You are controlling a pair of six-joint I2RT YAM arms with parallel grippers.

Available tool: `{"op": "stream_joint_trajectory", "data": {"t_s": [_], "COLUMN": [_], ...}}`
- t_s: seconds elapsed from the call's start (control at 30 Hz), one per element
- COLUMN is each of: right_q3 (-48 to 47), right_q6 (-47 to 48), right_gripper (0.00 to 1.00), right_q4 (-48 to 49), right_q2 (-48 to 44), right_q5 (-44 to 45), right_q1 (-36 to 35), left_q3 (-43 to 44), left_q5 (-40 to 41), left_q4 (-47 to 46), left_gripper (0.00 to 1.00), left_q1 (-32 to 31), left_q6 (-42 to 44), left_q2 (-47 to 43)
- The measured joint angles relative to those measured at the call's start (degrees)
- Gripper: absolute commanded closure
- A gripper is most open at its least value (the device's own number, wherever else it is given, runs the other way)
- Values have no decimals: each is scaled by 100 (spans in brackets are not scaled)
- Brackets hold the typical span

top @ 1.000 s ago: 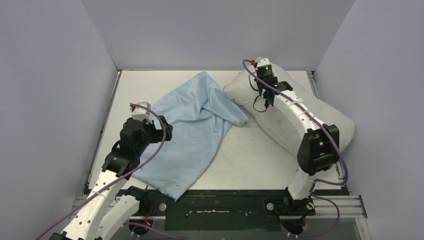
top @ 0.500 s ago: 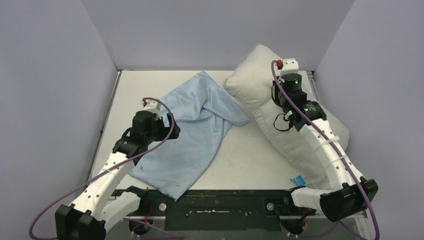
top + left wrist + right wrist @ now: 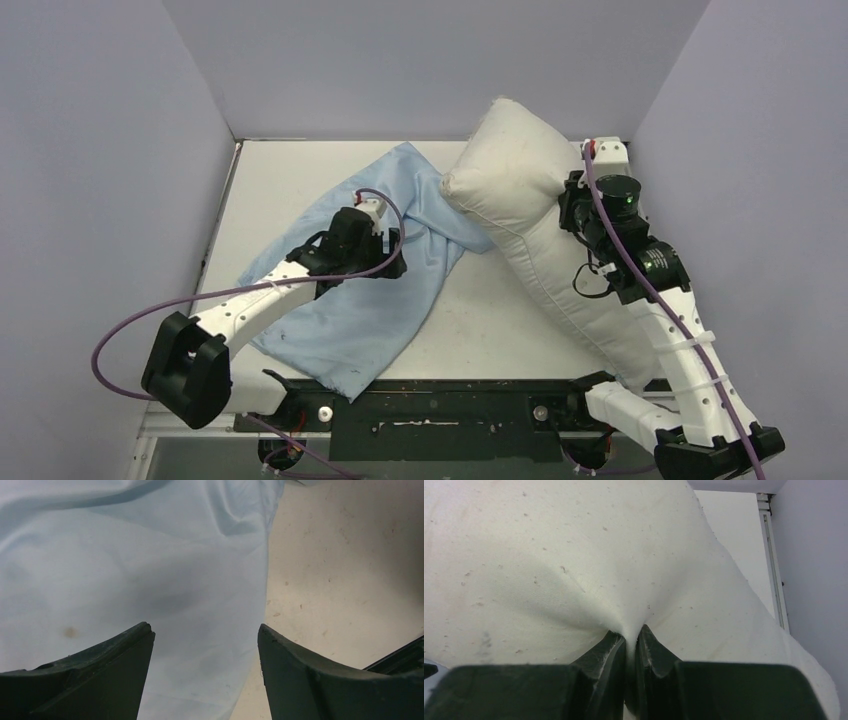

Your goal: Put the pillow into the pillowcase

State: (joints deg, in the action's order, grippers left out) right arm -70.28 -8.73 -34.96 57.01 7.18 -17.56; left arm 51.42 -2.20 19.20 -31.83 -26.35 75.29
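The off-white pillow (image 3: 515, 175) lies along the right side of the table, its far end lifted and bulging upward. My right gripper (image 3: 568, 207) is shut on a pinch of the pillow's fabric (image 3: 574, 555), and the right wrist view shows cloth squeezed between the right gripper's (image 3: 630, 632) jaws. The light blue pillowcase (image 3: 345, 315) lies wrinkled and flat on the left half of the table. My left gripper (image 3: 397, 264) hovers low over the pillowcase's (image 3: 125, 570) right edge. The left gripper (image 3: 204, 627) is open with nothing between its fingers.
Bare white table (image 3: 340, 580) lies between the pillowcase and the pillow. Grey walls enclose the table on three sides. A metal rail (image 3: 625, 155) runs along the right edge, and the black mounting bar (image 3: 430, 410) spans the near edge.
The right arm has pulled back and raised the pillow's far end off the table. The left arm has reached rightward across the pillowcase to its right edge, its jaws narrowing slightly.
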Motion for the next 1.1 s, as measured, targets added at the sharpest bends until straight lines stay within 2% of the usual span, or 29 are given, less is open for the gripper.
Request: {"op": "stream_joint_trajectory", "data": {"t_s": [0.37, 0.7, 0.87, 0.9, 0.97, 1.0, 1.1], "right_q3": [42, 142, 201, 216, 240, 243, 251], "right_q6": [-142, -144, -144, -144, -157, -168, -214], "right_gripper": [100, 100, 100, 100, 100, 100, 100], "right_q4": [-44, -44, -50, -48, -59, -61, -81], "right_q2": [-286, -682, -739, -756, -789, -802, -890], "right_q5": [186, 544, 625, 645, 656, 656, 651], "right_q1": [2, 2, 2, 2, 2, 2, 2], "left_q3": [-479, -490, -326, -199, 26, 94, 304], "left_q5": [227, 509, 669, 649, 643, 658, 634], "left_q4": [-1440, -2120, -2326, -2330, -2334, -2354, -2424], "left_gripper": [32, 36, 60, 68, 90, 97, 100], "left_q1": [-721, -1235, -1434, -1453, -1471, -1475, -1462], "left_q6": [-407, -507, -546, -562, -551, -577, -625], "left_q2": [726, 1620, 2190, 2291, 2535, 2634, 2879]}}
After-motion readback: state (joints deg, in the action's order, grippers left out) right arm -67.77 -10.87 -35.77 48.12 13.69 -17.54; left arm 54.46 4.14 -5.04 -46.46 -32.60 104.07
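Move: From the left hand, the pillowcase's right-hand edge lies about 10 cm to the right, nearly level fore and aft, and some 12 cm below. The pillowcase's far right corner is about 20 cm right and 7 cm ahead, on the table. The pillow's left corner stands roughly 19 cm ahead and 9 cm right. From the right hand, already gripping the pillow, that pillowcase edge is about 21 cm left and 31 cm below. Rightward and down, about 12 cm across and 11 cm lower, the left hand goes over the spread pillowcase to its right-hand edge, then shuts its open fingers there and pinches the edge close to the table. Still gripping the pillow, the right hand draws it back, right and a little up, some 5 cm in all, away from the pillowcase. ##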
